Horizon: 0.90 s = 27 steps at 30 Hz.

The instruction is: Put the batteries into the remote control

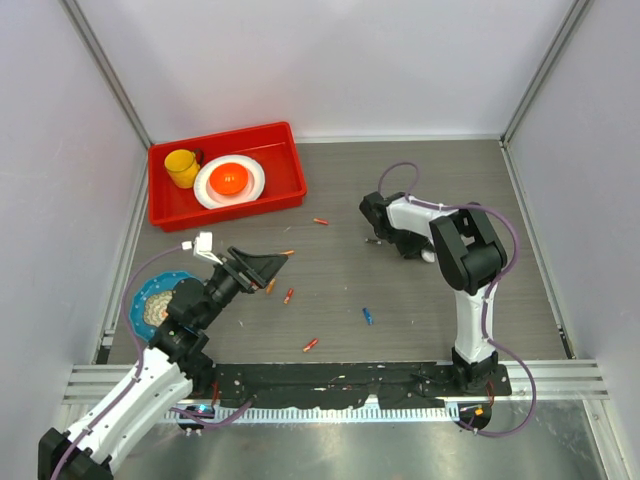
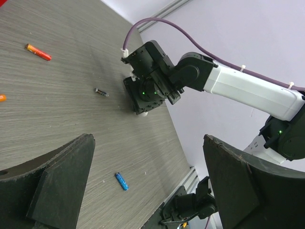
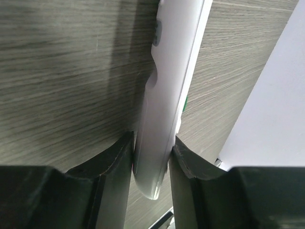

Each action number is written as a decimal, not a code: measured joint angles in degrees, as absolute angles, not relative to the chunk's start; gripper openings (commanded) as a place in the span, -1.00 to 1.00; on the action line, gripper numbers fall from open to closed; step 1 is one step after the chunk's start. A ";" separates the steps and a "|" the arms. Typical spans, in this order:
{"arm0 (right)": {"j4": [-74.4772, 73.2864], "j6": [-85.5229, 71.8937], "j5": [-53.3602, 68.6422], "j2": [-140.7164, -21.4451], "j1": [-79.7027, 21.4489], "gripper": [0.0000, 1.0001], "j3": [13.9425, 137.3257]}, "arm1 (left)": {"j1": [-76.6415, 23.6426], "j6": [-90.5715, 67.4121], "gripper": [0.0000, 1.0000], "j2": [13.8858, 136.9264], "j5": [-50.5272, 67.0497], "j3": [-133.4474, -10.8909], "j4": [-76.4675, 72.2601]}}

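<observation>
The white remote control [image 3: 167, 95] sits edge-on between the fingers of my right gripper [image 3: 151, 157], which is shut on it; both pads touch its sides. It is held low over the right middle of the table. In the top view that gripper [image 1: 405, 245] hides the remote. Batteries lie scattered: a dark one [image 1: 373, 241] just left of the right gripper, a red one [image 1: 320, 221], a blue one [image 1: 368, 316], and orange and red ones [image 1: 289, 295] near my left gripper [image 1: 272, 270]. The left gripper [image 2: 147, 157] is open and holds nothing, with the blue battery [image 2: 121, 181] between its fingers' line of sight.
A red bin [image 1: 285, 165] at the back left holds a yellow cup [image 1: 182, 167] and a white plate [image 1: 250, 175] with an orange item. A blue dish [image 1: 150, 300] sits at the left edge by the left arm. White walls enclose the table.
</observation>
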<state>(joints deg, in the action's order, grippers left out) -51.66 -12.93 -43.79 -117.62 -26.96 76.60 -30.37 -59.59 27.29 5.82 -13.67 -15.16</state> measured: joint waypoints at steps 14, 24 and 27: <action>-53.28 -13.56 -36.95 -112.20 -30.76 0.20 73.56 | -30.63 -60.01 0.99 27.73 6.07 -12.67 -15.46; -45.34 -18.41 -24.71 -87.24 -35.33 0.21 68.58 | -30.68 -59.51 0.99 34.50 -3.36 -21.47 2.83; -34.87 -20.27 -19.49 -69.23 -35.07 0.46 59.53 | -30.68 -59.35 0.99 40.49 -6.68 -27.22 9.30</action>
<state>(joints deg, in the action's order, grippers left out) -34.87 -20.27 -19.49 -69.23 -35.07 59.53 -30.68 -59.35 40.49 -6.68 -27.22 9.30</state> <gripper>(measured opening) 0.626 0.996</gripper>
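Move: The remote control is still between the right fingers by its near end, close over the table; its middle lies about 5 cm ahead of that hand, level sideways and about 1 cm lower. The silver battery lies some 15 cm to the right hand's left and 3 cm ahead, the blue battery about 18 cm left and 19 cm back, both 2 cm below. From the left hand the remote is roughly 42 cm right, 15 cm ahead and 21 cm down. The remote control is let go: the right fingers open wider off its near end while the hand eases back about 3 cm close to the table, then swings 11 cm left and climbs about 15 cm away from the remote, the wrist rolling some 60 degrees to point mostly down. Late on, the open, empty left hand dips 5 cm, edging forward and left as it tilts down. ##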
